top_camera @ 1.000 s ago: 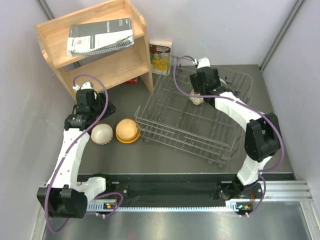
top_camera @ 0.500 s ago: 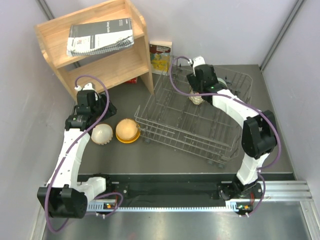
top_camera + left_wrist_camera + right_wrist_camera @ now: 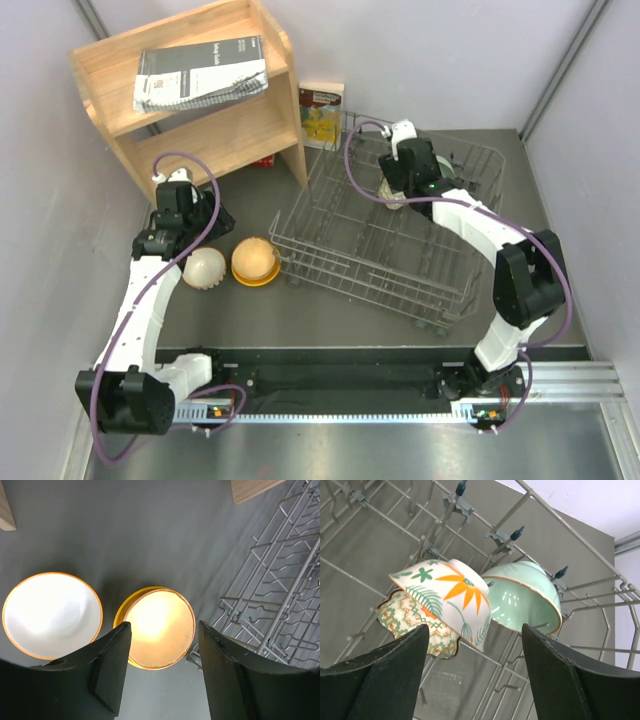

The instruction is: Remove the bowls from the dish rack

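Three bowls sit upright on the table left of the dish rack [image 3: 400, 250]: the orange-yellow bowl [image 3: 255, 261] with a peach bowl [image 3: 204, 268] stacked in it, and a white bowl with an orange rim. My left gripper [image 3: 197, 222] hovers open above them. In the left wrist view it [image 3: 164, 625] frames the orange-yellow bowl [image 3: 159, 625], with the white bowl to the left. My right gripper [image 3: 397, 188] is open and empty over the rack's far side. The right wrist view [image 3: 474, 627] shows three bowls tilted on the tines: a scalloped patterned bowl [image 3: 415, 625], a white bowl with orange flower and green leaves [image 3: 451, 597], and a pale teal bowl [image 3: 525, 602].
A wooden shelf [image 3: 200, 110] with a spiral notebook [image 3: 200, 72] stands at the back left. A small box [image 3: 321, 114] leans against the wall behind the rack. Rack wires [image 3: 280, 595] lie just right of the orange-yellow bowl. Grey walls close in on both sides.
My right gripper shifted slightly left, then back right, above the bowls in the rack. My left arm has barely moved. No bowl has changed place.
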Controlling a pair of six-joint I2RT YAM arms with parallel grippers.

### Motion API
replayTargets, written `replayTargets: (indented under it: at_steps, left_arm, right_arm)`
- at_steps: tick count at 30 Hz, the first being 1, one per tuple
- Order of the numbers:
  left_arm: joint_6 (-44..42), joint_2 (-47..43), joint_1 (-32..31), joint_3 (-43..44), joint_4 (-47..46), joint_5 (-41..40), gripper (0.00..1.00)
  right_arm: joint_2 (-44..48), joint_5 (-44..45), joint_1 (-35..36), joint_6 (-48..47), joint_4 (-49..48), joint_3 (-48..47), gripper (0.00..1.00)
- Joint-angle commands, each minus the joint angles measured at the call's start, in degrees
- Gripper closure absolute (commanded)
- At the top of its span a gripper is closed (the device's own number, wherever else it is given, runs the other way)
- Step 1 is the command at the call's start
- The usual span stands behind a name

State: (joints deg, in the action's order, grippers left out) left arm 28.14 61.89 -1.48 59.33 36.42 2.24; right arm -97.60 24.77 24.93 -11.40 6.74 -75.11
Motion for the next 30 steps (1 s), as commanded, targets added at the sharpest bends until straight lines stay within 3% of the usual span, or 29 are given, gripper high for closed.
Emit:
replayTargets:
  at_steps: [1, 5, 13, 16, 21, 28, 30]
  left_arm:
    - [-0.7, -0.2, -0.1, 0.1, -2.1, 0.3, 0.39]
    - [-1.7, -0.4, -0.2, 0.1, -1.4, -0.3, 0.39]
    - [-1.8, 0.3, -0.2, 0.1, -1.5, -0.1, 0.40]
    - [-1.7, 1.3, -0.2, 0.1, -1.5, 0.6, 0.41]
    - [-1.5, 1.7, -0.5, -0.5, -2.1, 0.8, 0.41]
    - [-1.7, 2.0, -0.7, -0.5, -2.1, 0.5, 0.41]
    - [-1.5, 2.1, -0.9, -0.7, -2.3, 0.7, 0.41]
  right_arm:
    - [-2.6, 1.1, -1.1, -1.0, -4.5, -4.2, 0.26]
    - [-6.5, 0.3, -1.6, -2.3, -4.5, -6.9, 0.33]
    - [-9.4, -1.3, -2.8, -3.2, -5.9, -8.7, 0.35]
    - [-10.1, -0.6, -3.0, -4.8, -8.0, -7.9, 0.46]
    - [-9.6, 1.2, -2.9, -6.8, -13.5, -5.2, 0.55]
    - [-8.7, 3.6, -2.9, -9.8, -17.0, -2.9, 0.94]
    - [-7.9, 3.4, -2.7, -9.5, -17.5, -2.5, 0.94]
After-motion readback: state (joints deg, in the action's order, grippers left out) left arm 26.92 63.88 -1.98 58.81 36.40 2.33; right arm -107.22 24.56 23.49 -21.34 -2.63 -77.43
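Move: The bowl to take, the one with the orange flower, sits in the rack about 6 cm ahead of the right gripper, 2 cm to its left and 4 cm below. The green bowl stands roughly 7 cm to the right of the flower bowl and 2 cm farther out. The red-patterned bowl is some 3 cm nearer than the flower bowl and 2 cm to its left, lower down. From the left gripper the flower bowl is about 20 cm ahead, 38 cm right and 7 cm below. Reach the right gripper forward about 4 cm and down about 3 cm onto the near part of the orange-flower bowl, narrowing the open fingers as they come in. With a finger on either side of the bowl's wall near the rim, close them to pinch it, rolling the wrist some 10 degrees so that its left side dips, and easing slightly forward. ##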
